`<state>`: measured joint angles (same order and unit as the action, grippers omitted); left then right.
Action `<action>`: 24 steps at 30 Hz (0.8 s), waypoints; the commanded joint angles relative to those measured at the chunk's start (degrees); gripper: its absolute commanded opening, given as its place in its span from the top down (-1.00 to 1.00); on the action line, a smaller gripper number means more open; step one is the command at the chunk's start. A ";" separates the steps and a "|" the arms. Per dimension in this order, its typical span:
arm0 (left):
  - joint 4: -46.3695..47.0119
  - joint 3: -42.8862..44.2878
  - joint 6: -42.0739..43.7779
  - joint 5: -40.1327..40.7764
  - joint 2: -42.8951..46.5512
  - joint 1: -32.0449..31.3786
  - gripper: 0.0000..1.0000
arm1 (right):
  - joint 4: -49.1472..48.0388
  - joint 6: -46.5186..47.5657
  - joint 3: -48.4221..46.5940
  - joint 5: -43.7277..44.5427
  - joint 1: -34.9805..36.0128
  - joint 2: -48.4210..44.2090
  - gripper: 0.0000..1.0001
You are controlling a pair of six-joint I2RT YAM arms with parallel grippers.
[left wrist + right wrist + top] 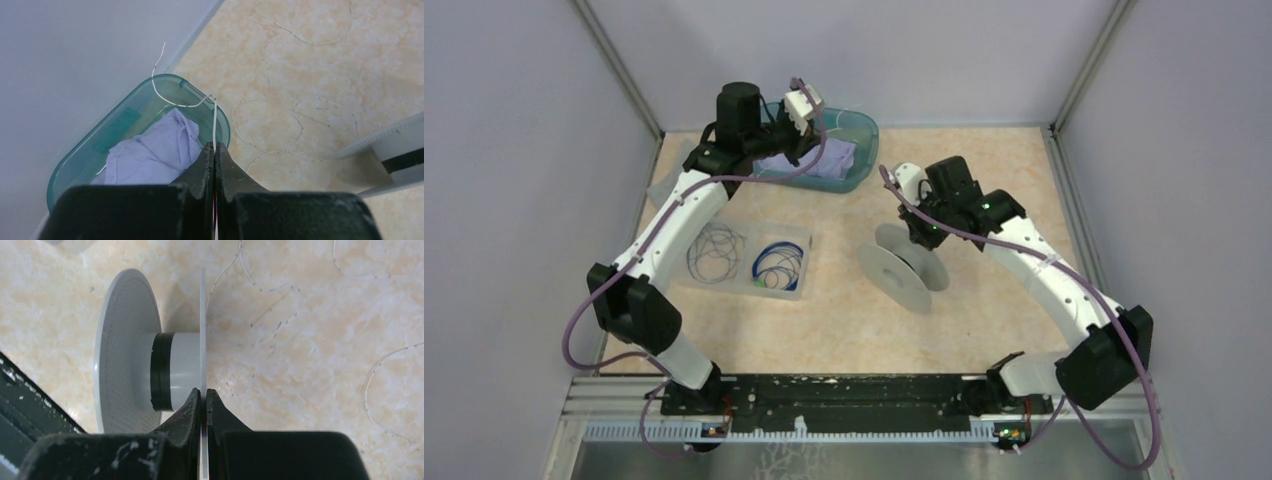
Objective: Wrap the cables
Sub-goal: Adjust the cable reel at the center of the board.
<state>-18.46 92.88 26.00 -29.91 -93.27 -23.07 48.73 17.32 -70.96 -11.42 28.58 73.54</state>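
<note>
My left gripper point(215, 145) is shut on a thin whitish cable point(215, 120). The cable rises from the fingertips, bends left over the rim of a teal bin point(75, 165) and ends free near the wall. My right gripper point(203, 390) is shut on the thin edge-on flange point(202, 315) of a grey spool point(904, 265), beside its hub point(182, 370). The spool lies on its side at mid-table. Two more cables, a greyish loop point(716, 252) and a blue loop point(778, 264), lie coiled in a clear tray point(805, 240).
The teal bin point(864, 135) at the back holds a lavender cloth point(150, 150). Grey walls close in the table on the left, back and right. The arms' purple cords hang alongside the arms. A black rail point(844, 392) runs along the near edge.
</note>
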 commanded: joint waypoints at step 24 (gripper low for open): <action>-26.42 2.21 31.29 -16.48 3.74 3.21 0.99 | -12.61 -1.73 -9.18 2.85 0.60 10.51 1.00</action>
<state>-30.28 94.11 40.69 -39.99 -91.92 -19.99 36.56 15.38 -79.59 -5.30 29.34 86.65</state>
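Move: My right hand holds the cable reel by the rim of its right flange; the reel's middle is about 2 cm back, 6 cm left and 9 cm below. The board's centre lies roughly 8 cm ahead, 14 cm left, 20 cm down. Some 40 cm left and 4 cm ahead sits the blue cable coil; the teal tray is about 33 cm ahead and 31 cm left. From my left hand the reel is some 17 cm back, 25 cm right and 22 cm below. Keeping the flange rim pinched in my right hand, I carry the standing reel forward about 9 cm and some 3 cm left, towards the board's centre, tilting my fingers up by roughly 10 degrees; the forward travel stops just past halfway and I only ease left after that. My left hand, still shut on the white cable, first lifts slightly, then draws back and down, turning clockwise. ##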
